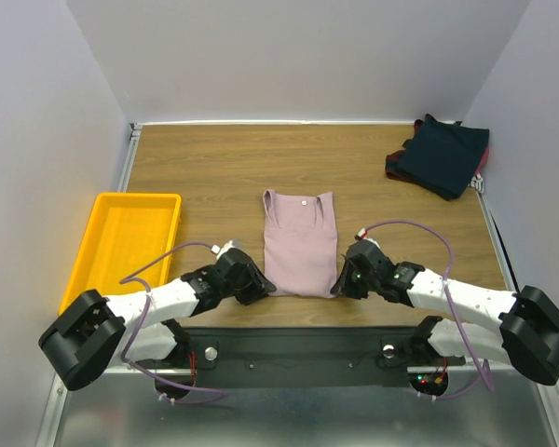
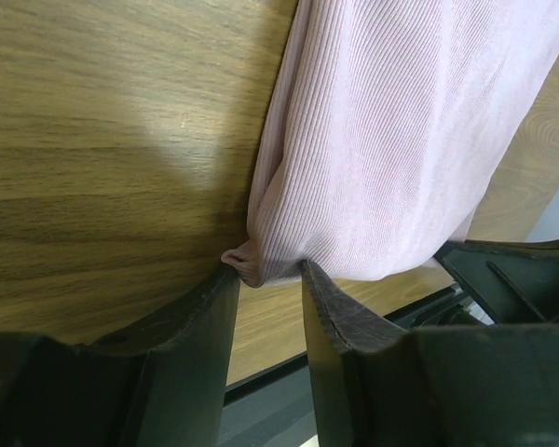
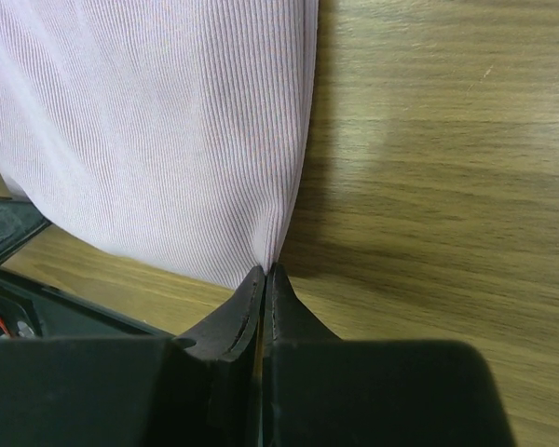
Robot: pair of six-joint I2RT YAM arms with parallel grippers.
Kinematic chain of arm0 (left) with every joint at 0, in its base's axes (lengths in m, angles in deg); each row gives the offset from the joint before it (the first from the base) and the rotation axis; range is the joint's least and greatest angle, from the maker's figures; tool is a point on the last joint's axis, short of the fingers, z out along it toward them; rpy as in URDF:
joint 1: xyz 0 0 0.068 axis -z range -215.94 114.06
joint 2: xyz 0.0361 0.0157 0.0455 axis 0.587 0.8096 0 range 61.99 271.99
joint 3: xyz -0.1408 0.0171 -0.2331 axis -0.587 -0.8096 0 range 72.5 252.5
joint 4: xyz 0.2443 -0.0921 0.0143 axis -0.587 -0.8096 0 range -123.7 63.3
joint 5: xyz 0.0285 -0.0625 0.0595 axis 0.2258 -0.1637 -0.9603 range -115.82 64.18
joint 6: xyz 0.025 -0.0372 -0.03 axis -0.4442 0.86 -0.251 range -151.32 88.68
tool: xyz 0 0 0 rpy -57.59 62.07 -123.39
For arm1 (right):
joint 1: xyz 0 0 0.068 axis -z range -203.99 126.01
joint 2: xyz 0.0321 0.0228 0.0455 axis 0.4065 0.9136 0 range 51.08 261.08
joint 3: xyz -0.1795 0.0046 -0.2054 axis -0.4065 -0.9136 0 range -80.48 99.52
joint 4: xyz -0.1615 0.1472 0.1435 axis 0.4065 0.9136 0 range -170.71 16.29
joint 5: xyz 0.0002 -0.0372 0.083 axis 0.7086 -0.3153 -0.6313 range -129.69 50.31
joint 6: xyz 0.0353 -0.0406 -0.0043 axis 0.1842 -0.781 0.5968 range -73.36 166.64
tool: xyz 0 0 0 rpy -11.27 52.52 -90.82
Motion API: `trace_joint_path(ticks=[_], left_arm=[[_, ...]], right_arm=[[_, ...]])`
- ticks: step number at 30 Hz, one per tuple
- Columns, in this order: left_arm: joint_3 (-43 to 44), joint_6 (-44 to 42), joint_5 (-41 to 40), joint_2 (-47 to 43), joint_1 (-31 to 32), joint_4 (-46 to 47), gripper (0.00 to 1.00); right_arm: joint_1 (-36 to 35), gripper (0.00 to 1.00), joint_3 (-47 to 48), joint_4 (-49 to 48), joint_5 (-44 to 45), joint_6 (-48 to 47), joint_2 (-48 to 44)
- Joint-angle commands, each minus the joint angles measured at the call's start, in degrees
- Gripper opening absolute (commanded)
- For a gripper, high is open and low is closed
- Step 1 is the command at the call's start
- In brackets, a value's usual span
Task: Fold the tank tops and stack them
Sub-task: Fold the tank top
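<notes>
The pink tank top (image 1: 300, 244) lies flat on the table, spread out with its neck at the far end. My left gripper (image 1: 261, 287) is at its near left corner. In the left wrist view (image 2: 265, 270) its jaws stand apart with the bunched corner of the pink top (image 2: 401, 140) between the tips. My right gripper (image 1: 340, 284) is at the near right corner. In the right wrist view (image 3: 265, 270) it is shut on that corner of the pink top (image 3: 149, 130). The dark navy tank tops (image 1: 443, 156) lie in a heap at the far right.
A yellow plastic tray (image 1: 138, 196) stands on the left side of the wooden table (image 1: 214, 168). White walls close in the back and sides. The metal front rail (image 1: 298, 346) runs just on the near side of both grippers.
</notes>
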Motion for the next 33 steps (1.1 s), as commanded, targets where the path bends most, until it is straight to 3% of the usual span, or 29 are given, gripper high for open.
trace_joint_path(ticks=[1,9,17,22,25,33], left_arm=[[-1.3,-3.8,-6.9,2.7,0.1,-9.2,0.47],[0.3,-5.8,-6.5,1.5,0.1,-11.4,0.49],[5.4,-5.5,-7.5,7.2,0.5,-16.6,0.47],[5.3,-5.3,-8.1,6.8,0.6,-16.4,0.33],[5.1,-5.7,-8.1,5.8,0.6,-15.9,0.00],[8.6,-9.1,-6.0,-1.3,1.1,-20.3,0.00]], right_arm=[[-0.6,0.02,0.7,1.0,-0.4,0.7,-1.6],[0.6,0.02,2.6,2.3,-0.7,-0.2,-2.7],[1.3,0.02,2.7,2.8,-0.9,-0.5,-2.7],[1.5,0.02,2.9,2.8,-1.2,-0.7,-2.6],[1.6,0.02,3.2,2.8,-1.5,-1.2,-2.5],[1.5,0.01,5.0,5.0,-7.4,-5.2,-4.2]])
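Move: The left hand, fingers half open, is almost on the tank top's near-left corner, which lies about 1 cm ahead and 1 cm below, level with it sideways. From that hand the neckline is roughly 23 cm ahead and 8 cm right, and the near-right corner some 16 cm right, level fore and aft. The right hand already pinches that right corner; from it the neckline is about 23 cm ahead and 8 cm left, and the left corner some 16 cm left, level fore and aft. The left hand eases about 1 cm forward over the near-left corner of the folded tank top and sinks slightly, rolling some 10 degrees so that its left side rises, then shuts from half open to pinch the corner and draws about 1 cm to the left, away from the right hand. The right hand keeps its closed grip on the near-right corner and stays nearly in place, rising between 1 and 2 cm in all, mostly right at the end. ##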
